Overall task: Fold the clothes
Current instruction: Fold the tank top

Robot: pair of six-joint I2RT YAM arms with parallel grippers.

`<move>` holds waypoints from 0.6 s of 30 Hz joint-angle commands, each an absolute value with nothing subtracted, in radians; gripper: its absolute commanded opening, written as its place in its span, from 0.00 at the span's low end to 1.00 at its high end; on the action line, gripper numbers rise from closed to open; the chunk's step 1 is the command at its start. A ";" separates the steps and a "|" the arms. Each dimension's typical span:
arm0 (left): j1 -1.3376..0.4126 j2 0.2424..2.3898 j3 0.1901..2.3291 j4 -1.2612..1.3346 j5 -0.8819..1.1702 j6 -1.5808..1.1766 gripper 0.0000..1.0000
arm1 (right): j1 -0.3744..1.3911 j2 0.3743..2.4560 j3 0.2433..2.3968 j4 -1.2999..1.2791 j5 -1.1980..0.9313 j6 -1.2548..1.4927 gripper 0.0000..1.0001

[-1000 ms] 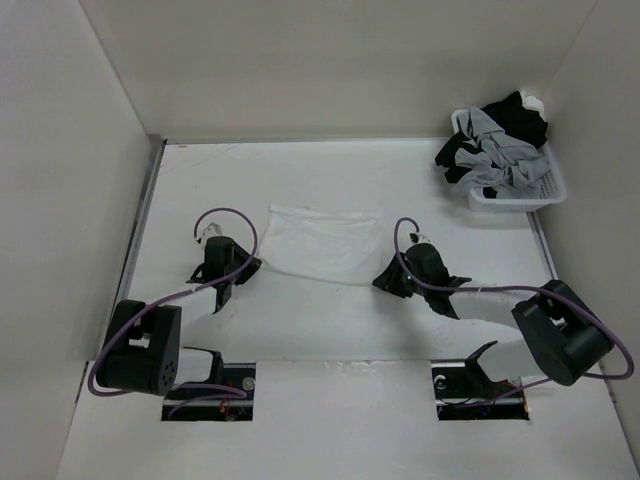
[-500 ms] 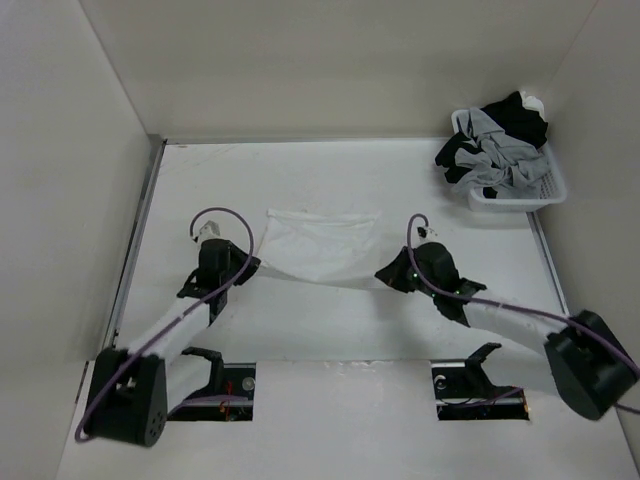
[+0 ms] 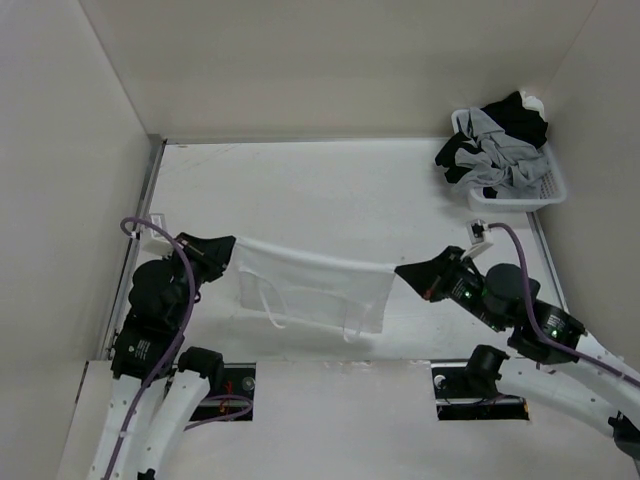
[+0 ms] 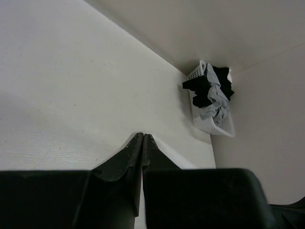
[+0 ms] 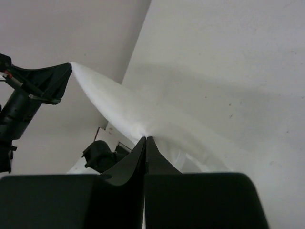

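The clothes (image 3: 312, 285), one thin white garment, hang stretched in the air between my two grippers, above the table's near half. Narrow strap loops (image 3: 271, 312) dangle from the lower edge. My left gripper (image 3: 230, 246) is shut on the garment's upper left corner. My right gripper (image 3: 402, 270) is shut on the upper right corner. In the right wrist view the white cloth (image 5: 114, 107) runs taut from my shut right gripper (image 5: 146, 139) to the left gripper (image 5: 50, 81). In the left wrist view my left gripper (image 4: 143, 135) is pressed shut, with a pale strip of cloth (image 4: 177, 160) just right of the tips.
A white plastic basket (image 3: 520, 205) with black and grey garments (image 3: 500, 140) stands at the table's far right corner, also seen as the basket (image 4: 206, 125) in the left wrist view. Walls close in the table (image 3: 330, 185) on the left, back and right.
Both grippers have shut on the garment's corners. The arms rose and moved slightly apart, lifting the garment off the table so that it hangs spread between them.
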State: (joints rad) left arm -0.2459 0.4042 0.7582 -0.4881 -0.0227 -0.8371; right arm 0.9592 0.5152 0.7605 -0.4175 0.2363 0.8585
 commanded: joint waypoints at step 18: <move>-0.196 1.409 0.911 0.087 -0.002 -0.897 0.01 | 0.317 1.436 0.956 0.011 -0.163 0.675 0.00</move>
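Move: The tank top hangs between the closed grippers, its middle about 15 cm right of the left hand, 3 cm back and 10 cm lower. Its laying spot on the bare table is roughly 11 cm ahead, 15 cm right and 28 cm below the left hand; from the right hand, some 17 cm ahead, 15 cm left and 27 cm below. The laundry basket sits about 40 cm ahead of the right hand and 28 cm to its right, 20 cm lower. Swing both grippers forward and down together, keeping the tank top's corners pinched and its edge stretched between them: left about 16 cm out and 18 cm down, right some 20 cm out and 17 down. Tip both noses down 20 to 30 degrees, also turning the right clockwise and rolling its left side down; level off at the end while still reaching forward. ##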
